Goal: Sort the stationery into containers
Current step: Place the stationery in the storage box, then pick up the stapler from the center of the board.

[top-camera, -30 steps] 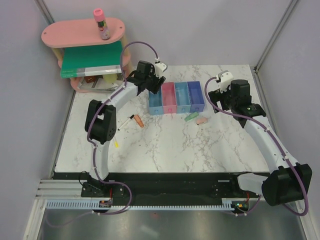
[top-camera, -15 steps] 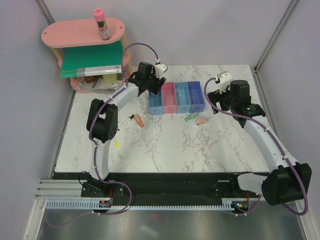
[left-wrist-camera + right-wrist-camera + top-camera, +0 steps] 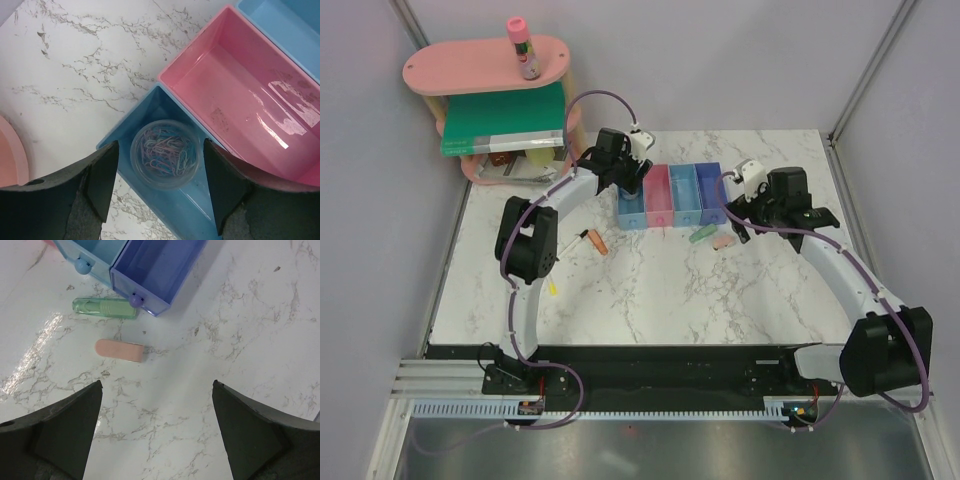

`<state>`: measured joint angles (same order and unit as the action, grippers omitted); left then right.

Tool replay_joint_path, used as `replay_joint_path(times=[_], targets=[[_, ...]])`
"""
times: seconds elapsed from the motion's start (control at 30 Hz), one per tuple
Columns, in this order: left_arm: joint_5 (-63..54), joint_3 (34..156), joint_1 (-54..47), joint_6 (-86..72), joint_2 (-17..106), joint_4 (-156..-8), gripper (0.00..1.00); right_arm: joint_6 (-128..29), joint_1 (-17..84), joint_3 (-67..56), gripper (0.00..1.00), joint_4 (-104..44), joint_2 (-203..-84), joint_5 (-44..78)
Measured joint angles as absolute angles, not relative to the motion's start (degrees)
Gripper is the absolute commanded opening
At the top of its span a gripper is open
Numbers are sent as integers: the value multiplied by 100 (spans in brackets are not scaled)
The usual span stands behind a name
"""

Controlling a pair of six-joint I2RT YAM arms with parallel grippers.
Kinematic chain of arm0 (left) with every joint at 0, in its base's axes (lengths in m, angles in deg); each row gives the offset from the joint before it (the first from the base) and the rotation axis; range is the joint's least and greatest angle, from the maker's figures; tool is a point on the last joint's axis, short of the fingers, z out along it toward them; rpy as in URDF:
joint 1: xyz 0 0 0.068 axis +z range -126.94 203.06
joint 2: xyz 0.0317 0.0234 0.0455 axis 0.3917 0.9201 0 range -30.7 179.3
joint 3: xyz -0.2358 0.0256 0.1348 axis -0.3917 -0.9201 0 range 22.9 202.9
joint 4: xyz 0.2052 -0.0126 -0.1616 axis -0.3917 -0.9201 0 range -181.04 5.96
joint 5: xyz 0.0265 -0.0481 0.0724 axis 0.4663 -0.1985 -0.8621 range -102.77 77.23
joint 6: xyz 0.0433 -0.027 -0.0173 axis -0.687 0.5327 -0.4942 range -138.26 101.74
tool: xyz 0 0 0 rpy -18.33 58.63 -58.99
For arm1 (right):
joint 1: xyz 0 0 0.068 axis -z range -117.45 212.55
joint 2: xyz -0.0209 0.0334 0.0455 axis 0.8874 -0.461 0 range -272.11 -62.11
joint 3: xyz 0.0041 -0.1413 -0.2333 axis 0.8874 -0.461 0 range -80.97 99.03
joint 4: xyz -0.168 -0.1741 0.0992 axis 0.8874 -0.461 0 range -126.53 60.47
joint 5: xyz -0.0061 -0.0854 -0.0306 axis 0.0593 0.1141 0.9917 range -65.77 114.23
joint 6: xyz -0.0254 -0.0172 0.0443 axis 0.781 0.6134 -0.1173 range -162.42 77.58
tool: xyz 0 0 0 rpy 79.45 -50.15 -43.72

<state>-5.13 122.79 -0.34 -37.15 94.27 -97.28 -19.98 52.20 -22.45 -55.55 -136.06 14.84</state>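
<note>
The containers [image 3: 673, 195] stand in a row at the back middle of the table. A clear round pot [image 3: 166, 153] of paper clips sits inside the left light blue bin [image 3: 150, 112]. My left gripper [image 3: 160, 150] hangs open above it, with one finger on each side and a gap to the pot on both. Beside it lies the pink bin [image 3: 240, 100]. My right gripper [image 3: 157, 385] is open over bare marble, just short of a pink eraser bit [image 3: 120, 350] and a green one [image 3: 104, 307] in front of the darker blue bin [image 3: 160, 265]. A black-and-white marker [image 3: 582, 240], an orange-tipped piece [image 3: 599, 244] and a yellow-tipped stick [image 3: 552, 287] lie at the left.
A pink oval two-tier shelf [image 3: 485, 65] stands at the back left with a pink-capped tube [image 3: 523, 48] on top and a green flat book [image 3: 505, 118] on its lower tier. Grey walls close the sides and the back.
The right arm has swung left and nearer, and now hangs just short of the green and pink bits. The left gripper has shifted slightly over the left bin.
</note>
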Motion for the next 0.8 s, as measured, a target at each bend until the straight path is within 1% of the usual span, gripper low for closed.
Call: replay_joint_path(times=[0.23,0.53,0.67,0.8], targets=[[-520,12277,-25,-3717,9427,-9719,78,-1478,5216,-2300,98,-5575,-13858,1230],[-588,12054,-41,-3717,9278,-9811,79,-429,5139,-2313,98,-5662,-14546,1156],[-745,11595,-56,-3722,8548,-10115,79,6,5113,-2208,98,-5776,-14983,1156],[-970,11101,-54,-3779,7372,-10418,79,404,5102,-2022,98,-5835,-15392,1143]])
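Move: The pink stapler lies about 3 cm ahead of my right hand, 4 cm to its left and 14 cm below. The green tape dispenser is some 5 cm farther left and 2 cm farther out than the stapler. The dark-blue compartment's middle is about 10 cm beyond the stapler. My left hand, already open, has the clip jar about 3 cm straight below it in the light-blue compartment; the orange cutter lies roughly 11 cm back and 8 cm left. I sink my right hand almost straight down about 10 cm towards the pink stapler, turning it counter-clockwise and tipping the fingers more steeply, some 30 degrees in all, jaws wide open. My left hand first stays over the clip jar, then rises about 8 cm while swinging back and left, out of the box, fingers still open. ##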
